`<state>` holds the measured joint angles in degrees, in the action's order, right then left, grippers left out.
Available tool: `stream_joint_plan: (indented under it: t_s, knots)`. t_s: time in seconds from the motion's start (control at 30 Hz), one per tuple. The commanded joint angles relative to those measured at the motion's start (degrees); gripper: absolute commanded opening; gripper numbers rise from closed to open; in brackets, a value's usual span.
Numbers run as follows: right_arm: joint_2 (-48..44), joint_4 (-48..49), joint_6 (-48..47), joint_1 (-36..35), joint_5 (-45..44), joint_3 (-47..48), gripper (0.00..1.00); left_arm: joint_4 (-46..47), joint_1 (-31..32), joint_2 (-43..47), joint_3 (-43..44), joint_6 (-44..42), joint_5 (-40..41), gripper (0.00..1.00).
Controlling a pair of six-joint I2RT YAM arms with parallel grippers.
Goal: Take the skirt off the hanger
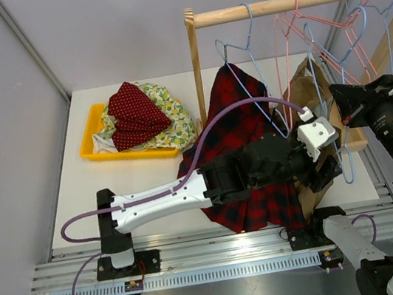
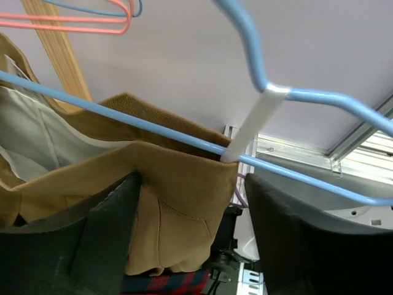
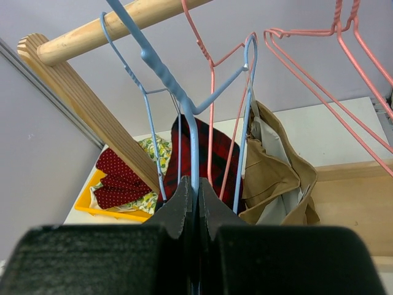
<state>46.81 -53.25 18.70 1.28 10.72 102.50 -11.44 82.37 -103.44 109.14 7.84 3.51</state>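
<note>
The red and dark tartan skirt drapes from beside a pale-blue hanger down to the table's front edge, under my left arm. Whether it hangs on that hanger I cannot tell. Its cloth shows low in the left wrist view and behind the wires in the right wrist view. My left gripper is open, its fingers on either side of a corner of a tan garment that hangs on a pale-blue hanger. My right gripper is shut on a pale-blue hanger wire.
A wooden rail on a wooden post carries several pale-blue and pink hangers. A yellow tray at the back left holds a red dotted garment and a lemon-print one.
</note>
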Motion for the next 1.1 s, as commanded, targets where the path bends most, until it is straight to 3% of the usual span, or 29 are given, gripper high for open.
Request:
stream_joint_plan:
  t_s: [0.0,0.07,0.1,0.17,0.2,0.7,1.07]
  knots:
    - [-0.93,5.88,1.08,-0.49,1.32,2.97,0.0,6.34,0.25,-0.1,0.55,-0.28,0.97,0.57]
    - [-1.19,5.79,0.9,-0.66,0.88,2.71,0.0,7.13,0.25,-0.18,0.72,-0.36,1.32,0.44]
    - [-1.28,5.79,0.73,-0.75,0.79,2.45,0.0,7.31,0.25,-0.27,0.89,-0.45,1.41,0.28]
    - [-1.72,5.71,0.46,-0.93,0.18,1.66,0.0,7.4,0.25,-0.45,1.25,-0.37,1.67,0.13]
    - [-1.89,5.97,0.37,-1.01,0.0,1.13,0.0,7.14,0.25,-0.54,1.51,-0.37,2.29,0.0]
    - [-7.96,24.76,-0.59,-1.01,-12.73,-21.1,0.0,3.8,1.3,3.15,-1.91,0.51,1.15,0.0]
    - [-7.61,39.71,-2.18,-1.01,-19.16,-28.66,0.0,1.95,2.8,4.74,-4.82,0.69,0.18,0.0]
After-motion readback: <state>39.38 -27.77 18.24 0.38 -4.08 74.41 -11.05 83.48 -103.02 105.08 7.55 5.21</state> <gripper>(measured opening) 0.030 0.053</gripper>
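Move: The near corner of the brown skirt's waistband lies practically between the open left fingers, some 2 cm farther to the right; the white strap's notch on the blue hanger is about 3 cm above that corner. The plaid skirt's middle is roughly 11 cm ahead, 14 cm left and 15 cm below the left hand. From the right hand, which holds the hanger, the same corner lies about 9 cm back, 4 cm left and 12 cm below; a bare pink hanger stands some 5 cm ahead, 7 cm left, level. Finish shutting the left gripper on the near corner of the brown skirt's waistband, then keep the pinch and draw it down about 3 cm. Keep the right grip on the blue hanger; once the corner is pinched, push the hanger forward some 6 cm, down 5 cm and to the right 4 cm, turning the hand about 15 degrees clockwise. ##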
